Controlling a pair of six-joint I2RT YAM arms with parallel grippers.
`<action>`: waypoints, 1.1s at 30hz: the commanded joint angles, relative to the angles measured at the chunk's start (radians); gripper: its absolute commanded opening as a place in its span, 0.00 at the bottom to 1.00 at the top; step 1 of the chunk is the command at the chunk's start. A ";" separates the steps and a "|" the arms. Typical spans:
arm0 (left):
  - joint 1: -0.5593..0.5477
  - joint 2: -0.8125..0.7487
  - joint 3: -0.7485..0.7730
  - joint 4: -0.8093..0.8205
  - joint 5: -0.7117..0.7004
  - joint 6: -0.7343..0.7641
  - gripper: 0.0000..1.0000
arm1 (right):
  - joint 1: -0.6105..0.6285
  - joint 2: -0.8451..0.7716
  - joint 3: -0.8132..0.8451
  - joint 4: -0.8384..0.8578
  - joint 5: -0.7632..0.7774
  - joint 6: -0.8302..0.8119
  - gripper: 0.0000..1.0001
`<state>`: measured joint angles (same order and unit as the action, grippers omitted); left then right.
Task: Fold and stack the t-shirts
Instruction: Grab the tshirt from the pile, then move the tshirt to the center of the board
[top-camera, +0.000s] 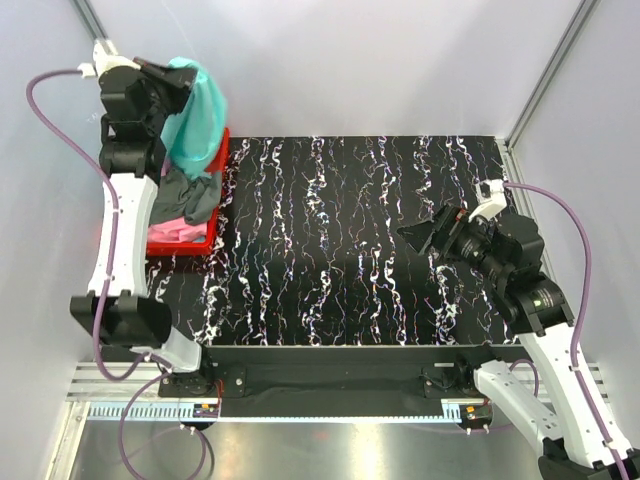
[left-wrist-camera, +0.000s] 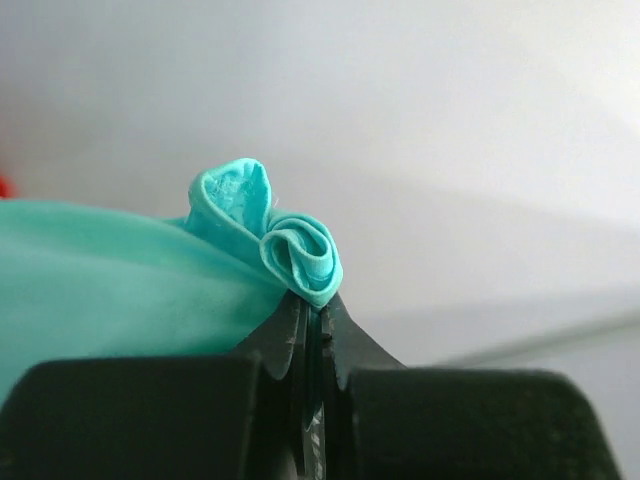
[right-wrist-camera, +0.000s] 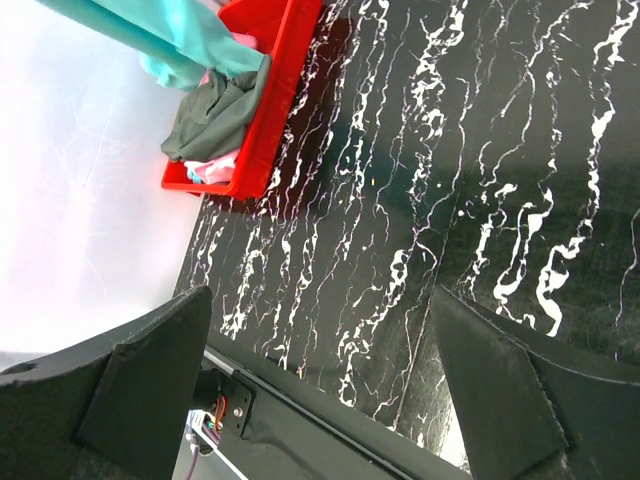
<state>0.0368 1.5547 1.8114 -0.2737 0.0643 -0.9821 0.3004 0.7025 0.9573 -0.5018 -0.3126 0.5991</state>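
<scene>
My left gripper (top-camera: 183, 80) is raised above the red bin and shut on a bunched fold of the teal t-shirt (top-camera: 200, 115), which hangs from it down into the bin. In the left wrist view the jaws (left-wrist-camera: 315, 300) pinch a rolled teal edge (left-wrist-camera: 295, 245). The dark grey t-shirt (top-camera: 195, 195) lies crumpled in the bin, over the pink t-shirt (top-camera: 178, 230). My right gripper (top-camera: 425, 232) hovers open over the right side of the table, nothing between its fingers. The right wrist view (right-wrist-camera: 320, 300) shows teal (right-wrist-camera: 170, 35), dark grey (right-wrist-camera: 215, 120) and pink (right-wrist-camera: 212, 170) cloth at the bin.
The red plastic bin (top-camera: 221, 180) stands at the table's left edge, against the white wall. The black marbled tabletop (top-camera: 340, 240) stretches between the arms. White walls close in the left, back and right sides.
</scene>
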 joint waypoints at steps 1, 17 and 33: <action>-0.107 -0.071 0.045 0.099 0.182 0.124 0.00 | 0.005 -0.020 0.035 -0.017 0.023 0.019 0.98; -0.672 -0.355 -0.891 0.123 0.304 0.212 0.74 | 0.005 0.050 0.034 -0.216 0.251 -0.021 0.98; -0.322 -0.104 -0.814 -0.114 0.074 0.309 0.79 | 0.006 0.609 -0.132 0.129 0.084 -0.019 0.64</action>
<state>-0.2985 1.4120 0.9695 -0.4244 0.1684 -0.6781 0.3012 1.2938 0.8631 -0.4541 -0.1848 0.5800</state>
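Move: Up high over the bin side, the left hand still pinches the hanging teal t-shirt; the open table middle it is bound for lies about 30 cm to its right, 21 back and 45 below. The red bin stands some 8 cm back, 6 left and 42 below, its grey shirt about 10 back, 3 left and 38 below. From the empty, wide-open right hand, the table middle is roughly 5 cm ahead, 15 left and 29 below. Flinging the t-shirt out, the left hand sweeps some 30 cm right and 25 back, turning clockwise about 60 degrees and plunging, its fingers opening on the way to let go; then it swings back left and forward, still sinking, fingers tipping down. The right hand eases right, then drops about 20 cm and 7 forward over the cloth's right end, partly closing and tipping down, clear of the cloth. ##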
